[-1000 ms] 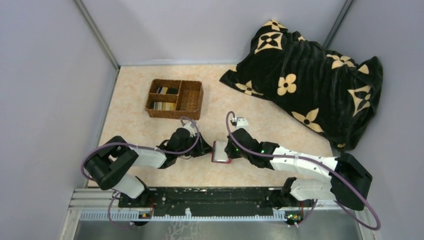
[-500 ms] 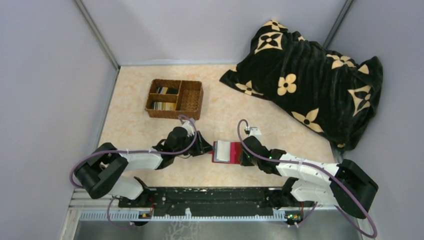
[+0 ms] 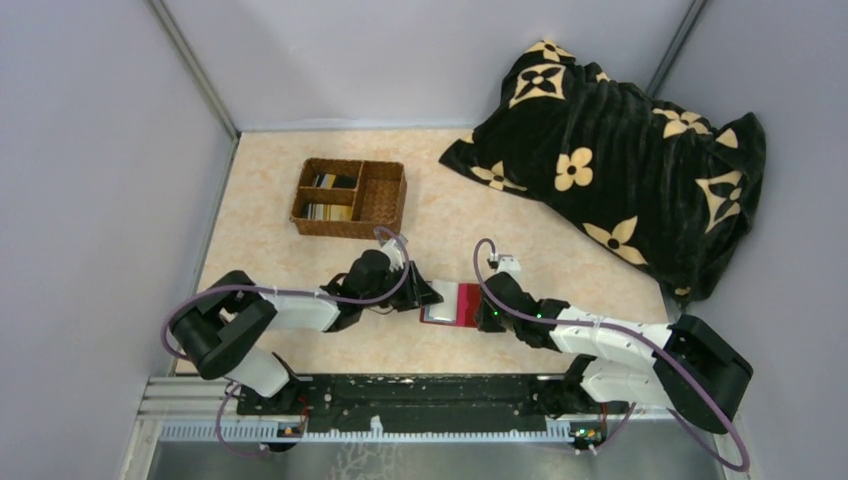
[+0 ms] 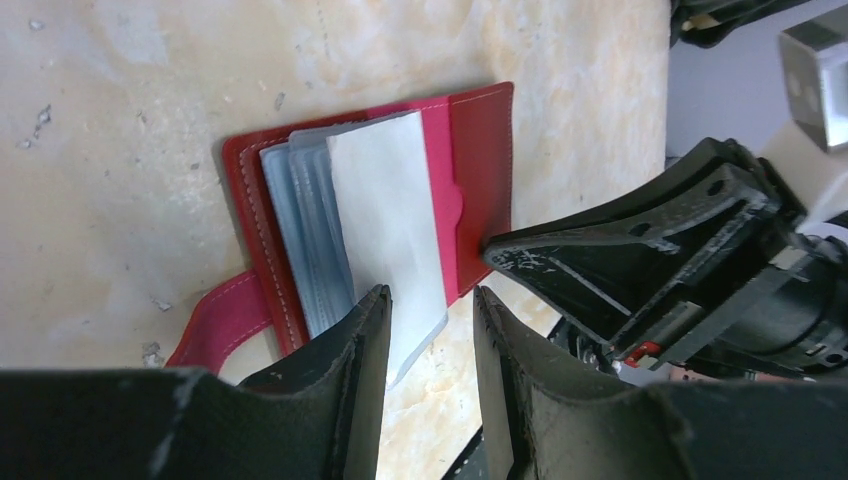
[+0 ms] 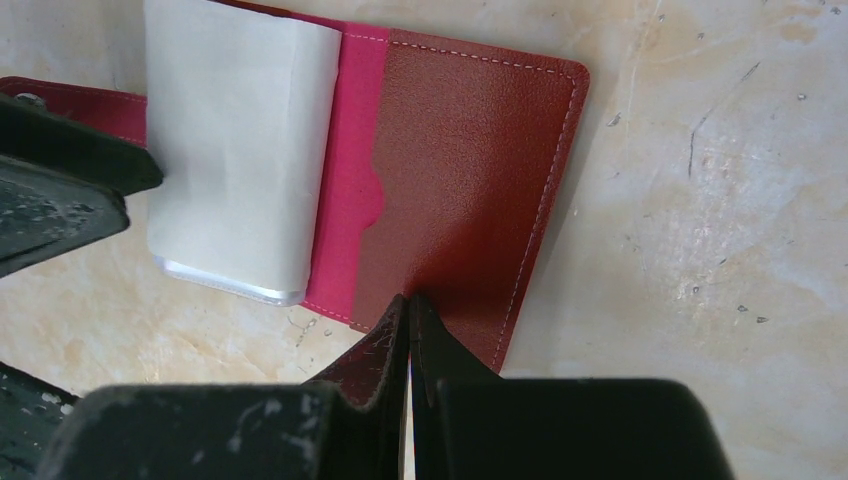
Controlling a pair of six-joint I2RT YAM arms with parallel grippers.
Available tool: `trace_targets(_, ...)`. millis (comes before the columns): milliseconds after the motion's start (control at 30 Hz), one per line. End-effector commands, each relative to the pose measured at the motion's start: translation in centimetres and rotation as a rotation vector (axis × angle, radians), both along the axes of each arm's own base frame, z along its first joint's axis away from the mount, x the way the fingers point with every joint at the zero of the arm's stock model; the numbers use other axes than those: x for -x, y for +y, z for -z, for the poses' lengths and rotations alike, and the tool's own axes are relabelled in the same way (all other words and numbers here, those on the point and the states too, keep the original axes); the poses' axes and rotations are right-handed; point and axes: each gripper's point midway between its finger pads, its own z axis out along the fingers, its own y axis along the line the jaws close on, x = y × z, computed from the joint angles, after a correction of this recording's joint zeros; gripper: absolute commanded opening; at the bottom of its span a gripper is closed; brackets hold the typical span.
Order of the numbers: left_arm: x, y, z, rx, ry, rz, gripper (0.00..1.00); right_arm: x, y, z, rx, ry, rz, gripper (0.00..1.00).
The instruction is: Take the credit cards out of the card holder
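Observation:
The red card holder (image 3: 462, 305) lies open on the table between my two grippers. In the left wrist view its cover (image 4: 482, 150) holds clear bluish pockets (image 4: 300, 230) and a pale leaf (image 4: 385, 210); the snap tab (image 4: 220, 320) sticks out at the left. My left gripper (image 4: 428, 305) stands open at the leaf's near corner, with nothing between its fingers. My right gripper (image 5: 408, 300) is shut, its tips pressed on the holder's right flap (image 5: 470, 150). Several credit cards (image 3: 330, 196) lie in the basket's left compartments. I cannot tell whether the pockets hold a card.
The brown wicker divided basket (image 3: 390, 205) stands at the back left. A black blanket with cream flowers (image 3: 620, 150) is heaped at the back right. Grey walls close in both sides, and the arms' base rail (image 3: 420, 395) runs along the near edge.
The right gripper drew back to the right and the holder now lies open. The left gripper moved right, up to the holder's left side.

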Motion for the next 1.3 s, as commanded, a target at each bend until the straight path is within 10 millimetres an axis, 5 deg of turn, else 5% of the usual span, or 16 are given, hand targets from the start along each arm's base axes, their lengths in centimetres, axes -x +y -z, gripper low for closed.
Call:
trace_targets(0, -0.2, -0.8, -0.5, 0.025, -0.013, 0.007, 0.42, -0.1, 0.3, -0.1, -0.023, -0.007, 0.005, 0.0)
trace_targets(133, -0.5, 0.1, -0.6, -0.012, -0.045, -0.015, 0.45, -0.2, 0.1, -0.3, -0.021, -0.013, 0.007, 0.0)
trace_targets(267, -0.9, 0.8, -1.5, -0.043, -0.084, -0.029, 0.69, -0.2, 0.1, -0.3, -0.023, -0.013, 0.005, 0.0)
trace_targets(333, -1.1, 1.0, -1.7, -0.067, -0.094, -0.037, 0.73, -0.2, 0.2, -0.3, -0.024, -0.011, 0.005, 0.0)
trace_targets(633, -0.8, 1.0, -0.5, -0.081, -0.078, -0.019, 0.73, -0.4, 0.1, -0.4, -0.017, -0.014, 0.003, 0.0)
trace_targets(1267, 0.1, -2.2, -0.3, 0.04, -0.03, 0.064, 0.71, -0.4, 0.2, 0.0, -0.006, -0.007, -0.004, 0.0)
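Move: The card sleeves in the open card holder lie just under the left hand, about 3 cm below, 1 cm ahead and 1 cm to the right. The holder's red flap is some 7 cm to that hand's right and level with it; the strap is about 4 cm to its left and also level, both some 4 cm below. From the right hand, the flap's middle is about 3 cm ahead and 1 cm left, 1 cm below; the sleeves are about 4 cm ahead and 8 cm left, at about its height. The left fingers spread from under half to about three-quarters open as the hand lifts about 1 cm and shifts some 1.5 cm left, then it sinks about 2 cm and comes back right by nearly 2 cm, so that the fingertips come down astride the raised sleeves, one on each side of the white page. The right hand stays put with its fingers shut, their tips still resting on the near part of the red flap. ##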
